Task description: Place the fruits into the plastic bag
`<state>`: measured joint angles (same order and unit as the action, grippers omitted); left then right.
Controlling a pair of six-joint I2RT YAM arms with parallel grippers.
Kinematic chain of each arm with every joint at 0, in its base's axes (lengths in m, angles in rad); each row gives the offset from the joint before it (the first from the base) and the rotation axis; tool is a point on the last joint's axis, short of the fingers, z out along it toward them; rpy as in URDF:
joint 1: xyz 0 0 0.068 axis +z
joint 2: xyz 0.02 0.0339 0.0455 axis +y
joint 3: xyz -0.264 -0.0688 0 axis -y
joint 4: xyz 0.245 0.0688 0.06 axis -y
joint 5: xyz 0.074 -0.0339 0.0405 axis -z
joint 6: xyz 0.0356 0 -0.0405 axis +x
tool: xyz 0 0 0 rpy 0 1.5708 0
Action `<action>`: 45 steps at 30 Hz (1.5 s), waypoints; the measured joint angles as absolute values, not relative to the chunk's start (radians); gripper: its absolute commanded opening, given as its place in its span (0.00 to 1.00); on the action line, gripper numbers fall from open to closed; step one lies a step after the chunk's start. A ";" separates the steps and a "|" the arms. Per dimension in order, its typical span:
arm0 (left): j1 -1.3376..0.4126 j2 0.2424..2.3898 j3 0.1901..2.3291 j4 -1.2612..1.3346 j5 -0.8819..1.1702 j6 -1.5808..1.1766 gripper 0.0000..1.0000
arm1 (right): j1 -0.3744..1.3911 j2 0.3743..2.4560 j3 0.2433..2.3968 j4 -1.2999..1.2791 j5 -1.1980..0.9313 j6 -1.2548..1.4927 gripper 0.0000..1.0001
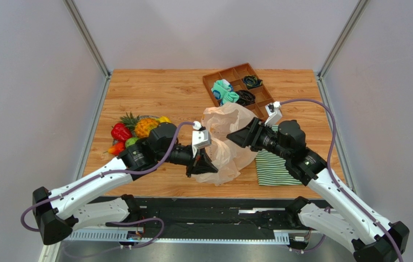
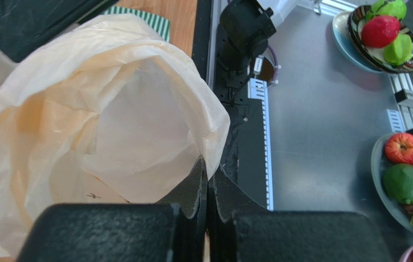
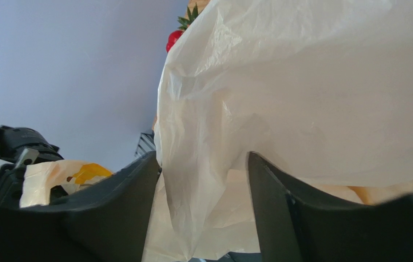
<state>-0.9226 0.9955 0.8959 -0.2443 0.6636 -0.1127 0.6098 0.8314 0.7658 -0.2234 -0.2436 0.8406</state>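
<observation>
The plastic bag (image 1: 226, 136) stands crumpled in the middle of the table, its mouth held up between both arms. My left gripper (image 1: 202, 165) is shut on the bag's rim (image 2: 214, 139), jaws pressed together on the thin film (image 2: 207, 169). From the right, my right gripper (image 1: 237, 136) is open, its fingers either side of a hanging fold of the bag (image 3: 203, 164) without pinching it. The fruits (image 1: 137, 131) lie in a pile at the left: an orange pineapple (image 1: 144, 126), a red one (image 1: 120, 132), a green one (image 1: 132, 142) and a yellow one (image 1: 164, 119).
A brown compartment tray (image 1: 230, 73) with teal and black cloth bundles sits at the back right. A green-and-white striped cloth (image 1: 277, 166) lies under the right arm. In the left wrist view, dishes of other fruit (image 2: 375, 158) stand on the metal surface beyond the table's near edge.
</observation>
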 measured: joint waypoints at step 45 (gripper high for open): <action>-0.808 1.109 0.631 0.233 0.387 -0.838 0.96 | 0.615 0.302 0.521 -0.363 -0.290 0.522 0.00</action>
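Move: The left gripper, its fingers shut, still holds the plastic bag's near rim. The bag's middle is about 7 cm ahead, 5 cm to the right and 8 cm below it. From the right gripper, whose closing fingers straddle the film, that middle lies roughly 4 cm back, level sideways and 8 cm down. The fruit bowl is some 18 cm ahead and 28 cm left of the left gripper; the striped towel is about 20 cm right and 2 cm ahead of the right gripper, both far below. Shut the right gripper on the bag film and draw it back and to the right, tipping its fingers up some 20 degrees. Open the left gripper to let go of the rim, lift it about 18 cm while swinging left and forward, then bring it steeply down and back right to the bag's left side, turned counter-clockwise, the film between its open fingers. ##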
